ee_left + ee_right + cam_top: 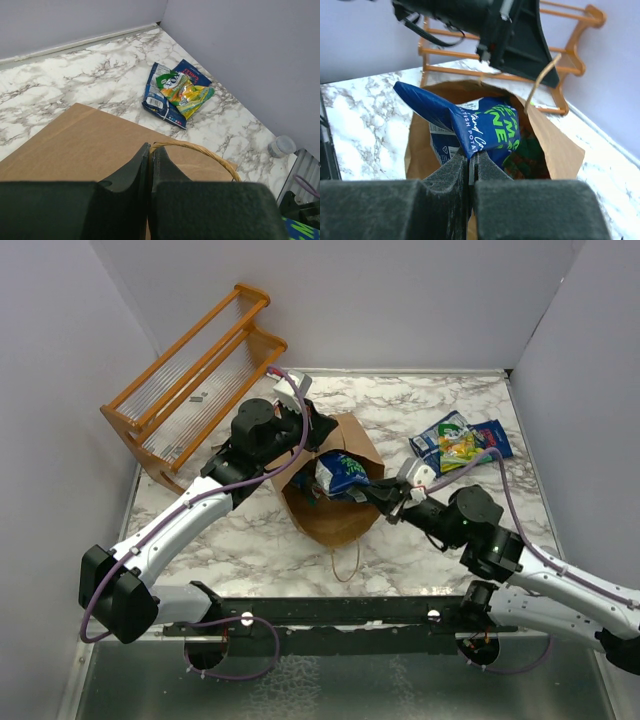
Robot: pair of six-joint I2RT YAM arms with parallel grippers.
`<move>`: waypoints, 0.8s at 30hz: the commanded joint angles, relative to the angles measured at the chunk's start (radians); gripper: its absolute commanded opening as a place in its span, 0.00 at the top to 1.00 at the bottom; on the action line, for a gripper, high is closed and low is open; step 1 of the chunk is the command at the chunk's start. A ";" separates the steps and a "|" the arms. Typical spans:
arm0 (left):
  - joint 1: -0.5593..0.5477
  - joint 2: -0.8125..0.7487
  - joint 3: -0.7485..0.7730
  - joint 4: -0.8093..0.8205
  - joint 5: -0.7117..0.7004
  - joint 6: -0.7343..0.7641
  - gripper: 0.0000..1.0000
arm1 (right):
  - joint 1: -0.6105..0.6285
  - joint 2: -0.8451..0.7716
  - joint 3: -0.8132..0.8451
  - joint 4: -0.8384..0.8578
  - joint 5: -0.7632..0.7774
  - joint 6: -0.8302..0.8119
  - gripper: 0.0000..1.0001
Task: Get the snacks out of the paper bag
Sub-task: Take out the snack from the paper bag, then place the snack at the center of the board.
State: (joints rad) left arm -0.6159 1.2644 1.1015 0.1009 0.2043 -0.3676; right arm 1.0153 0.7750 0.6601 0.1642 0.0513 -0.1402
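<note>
The brown paper bag stands open in the middle of the marble table. My left gripper is at its far rim, shut on the twisted handle at the fingertips. My right gripper reaches in from the right and is shut on the lower edge of a dark blue snack packet, which sticks up out of the bag's mouth. A darker green and red packet lies deeper inside the bag. Two or three snacks lie in a pile on the table at the back right.
An orange wooden rack leans at the back left, close behind the left arm. The bag's near handle lies on the table towards the arm bases. Grey walls close the table on three sides. A small white round thing sits by the right wall.
</note>
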 commanded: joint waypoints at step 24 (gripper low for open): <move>-0.010 0.003 0.031 0.007 -0.014 0.010 1.00 | 0.005 -0.168 0.113 0.138 0.640 -0.196 0.98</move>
State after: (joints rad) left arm -0.6178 1.2644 1.1015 0.0948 0.2020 -0.3676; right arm 1.0157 0.5682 0.8318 0.1009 0.2768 -0.2840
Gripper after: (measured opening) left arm 0.028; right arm 0.019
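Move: The right fingers already hold the blue snack packet over the paper bag's mouth, whose middle is about 8 cm to the hand's left, 3 cm ahead and 12 cm lower. The yellow packet on the pile of finished snacks lies some 31 cm ahead, 27 cm right and 28 cm down; one blue packet is about 7 cm left of it, another 9 cm right. From the left hand the yellow packet is about 20 cm ahead, 34 cm right and 32 cm below. Still pinching the blue packet by one end, the right hand lifts it clear of the bag by about 12 cm and swings some 9 cm to the right, sideways nearer the snack pile. It eases back 4 cm at first, then comes forward again, fingers tipping up and finally turning clockwise. The left hand stays still, gripping the bag's handle. ##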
